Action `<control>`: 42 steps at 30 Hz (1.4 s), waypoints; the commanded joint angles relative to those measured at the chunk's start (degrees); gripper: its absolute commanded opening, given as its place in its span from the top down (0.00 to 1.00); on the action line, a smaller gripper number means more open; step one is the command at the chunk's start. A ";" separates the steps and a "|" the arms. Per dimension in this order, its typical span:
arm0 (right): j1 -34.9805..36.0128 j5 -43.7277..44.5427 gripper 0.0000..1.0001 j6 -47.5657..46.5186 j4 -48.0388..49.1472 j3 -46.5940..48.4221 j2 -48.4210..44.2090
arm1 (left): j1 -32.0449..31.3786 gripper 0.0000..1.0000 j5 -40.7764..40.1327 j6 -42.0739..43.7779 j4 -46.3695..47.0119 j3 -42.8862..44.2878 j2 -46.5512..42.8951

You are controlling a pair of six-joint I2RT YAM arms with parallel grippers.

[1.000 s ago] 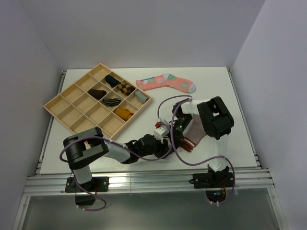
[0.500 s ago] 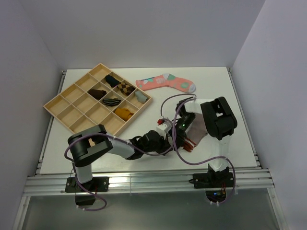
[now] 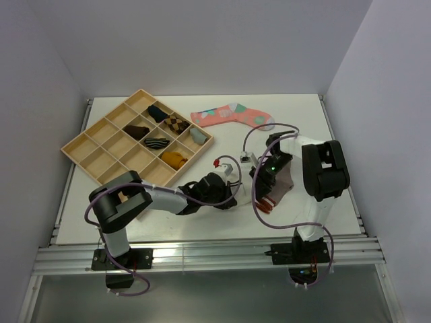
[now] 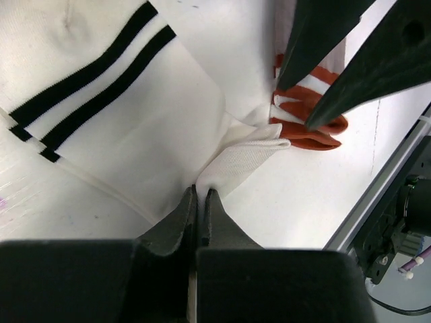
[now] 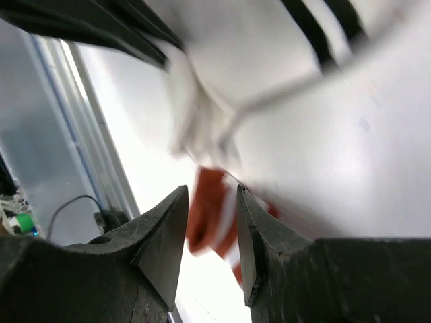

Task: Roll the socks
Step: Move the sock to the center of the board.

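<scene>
The white sock (image 4: 128, 128), with two black cuff stripes, lies flat on the table. My left gripper (image 4: 200, 191) is shut, pinching a fold of its edge. The taupe sock (image 3: 281, 183) lies just beyond it, and its red-striped cuff (image 4: 306, 124) touches the white sock's corner. In the right wrist view, which is blurred, my right gripper (image 5: 211, 190) stands open just above that red cuff (image 5: 212, 215), with the fingers apart and gripping nothing. From above, the left gripper (image 3: 227, 195) and right gripper (image 3: 261, 180) meet at the table's front centre, and the arms hide most of the white sock.
A wooden compartment tray (image 3: 87, 145) holding several rolled socks sits at the back left. A coral-pink sock (image 3: 232, 116) with teal patches lies at the back centre. The table's front edge and metal rail (image 3: 202, 252) run close in front of the grippers.
My left gripper has closed on the white sock's edge and drawn it slightly left. My right gripper has opened and moved right, just above the taupe sock's red-striped cuff.
</scene>
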 commanded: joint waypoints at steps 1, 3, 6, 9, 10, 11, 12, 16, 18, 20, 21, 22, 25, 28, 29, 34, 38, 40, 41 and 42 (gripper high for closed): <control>-2.56 3.66 0.58 0.01 1.66 -1.48 -0.52 | 0.79 1.00 -0.53 -0.15 -11.88 -0.50 -0.36; -3.27 6.47 0.59 1.32 3.34 -2.45 -0.87 | 1.32 1.00 1.05 -0.59 -12.93 -0.76 -0.98; -4.32 9.81 0.59 2.56 6.50 -4.56 -1.65 | 2.20 1.00 3.68 -1.12 -14.51 -0.85 -2.12; -5.90 12.53 0.59 3.09 8.96 -6.15 -2.62 | 3.16 1.00 7.63 -2.09 -15.48 -1.73 -3.09; -6.34 13.16 0.59 3.26 10.10 -6.67 -2.89 | 3.43 1.00 8.78 -2.26 -15.40 -2.43 -3.35; -7.57 13.86 0.59 3.52 10.81 -6.76 -3.06 | 3.95 1.00 9.66 -2.52 -15.31 -2.87 -3.96; -8.28 14.56 0.59 3.35 11.34 -6.94 -3.67 | 4.13 1.00 11.58 -2.70 -15.40 -3.14 -4.14; -10.22 13.61 0.59 2.04 11.61 -6.85 -7.45 | 5.54 1.00 17.91 -4.11 -13.56 -5.85 -4.58; -10.22 11.85 0.59 0.81 11.08 -6.68 -11.30 | 7.02 1.00 20.73 -5.51 -11.01 -7.09 -4.23; -10.22 9.39 0.58 0.89 11.43 -6.50 -14.21 | 8.00 1.00 24.51 -6.39 -9.69 -8.32 -3.36; -9.95 8.95 0.59 1.33 12.39 -6.59 -17.19 | 8.70 1.00 25.74 -6.92 -8.73 -8.67 -2.92; -9.60 8.33 0.59 1.33 13.70 -7.11 -18.69 | 9.05 1.00 27.67 -7.18 -8.37 -9.02 -2.65; -7.24 5.61 0.59 0.98 16.86 -9.30 -25.11 | 10.11 1.00 30.93 -8.85 -5.91 -9.64 -1.77; -3.21 3.93 0.56 1.59 21.43 -12.90 -32.49 | 10.72 1.00 33.83 -10.43 -5.64 -8.94 -0.63; -1.62 4.11 0.56 1.68 22.41 -13.96 -34.16 | 10.99 1.00 34.19 -10.52 -6.34 -8.42 -0.37; 10.24 6.39 0.53 2.38 27.94 -21.25 -43.22 | 12.04 1.00 36.74 -12.46 -7.84 -6.05 1.13; 18.77 6.48 0.53 1.69 27.60 -22.94 -41.92 | 12.39 1.00 36.48 -12.11 -12.48 -3.76 1.92; 22.55 7.53 0.55 1.77 28.04 -23.98 -40.95 | 12.40 1.00 36.04 -11.85 -13.90 -2.44 2.44; 23.87 8.15 0.56 2.12 28.65 -24.51 -40.51 | 12.40 1.00 36.30 -12.02 -13.90 -2.26 2.62; 26.50 8.76 0.56 2.64 29.70 -25.22 -40.68 | 12.40 1.00 36.21 -12.02 -13.99 -2.09 2.80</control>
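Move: The left hand already pinches the near edge of the white sock, whose middle lies some 5 cm ahead and 3 cm to its right; the clear table it is drawn to is about 5 cm back and 5 cm left. The brown sock's middle is 7 cm ahead and 15 cm right of the left hand. From the open right hand the white sock lies about 8 cm left and 4 cm ahead, the brown sock 6 cm ahead and 5 cm right, both a little lower. Keeping its shut-finger pinch, the left hand drags the white sock's edge about 5 cm left and 5 cm back, low over the table, its fingers swinging clockwise nearly 40 degrees to point straight right. The open right hand pushes low to the right along the brown cuff, loops forward and up, then swings back and left to hang 5 cm higher beside the white sock, fingers now pointing left and down. ##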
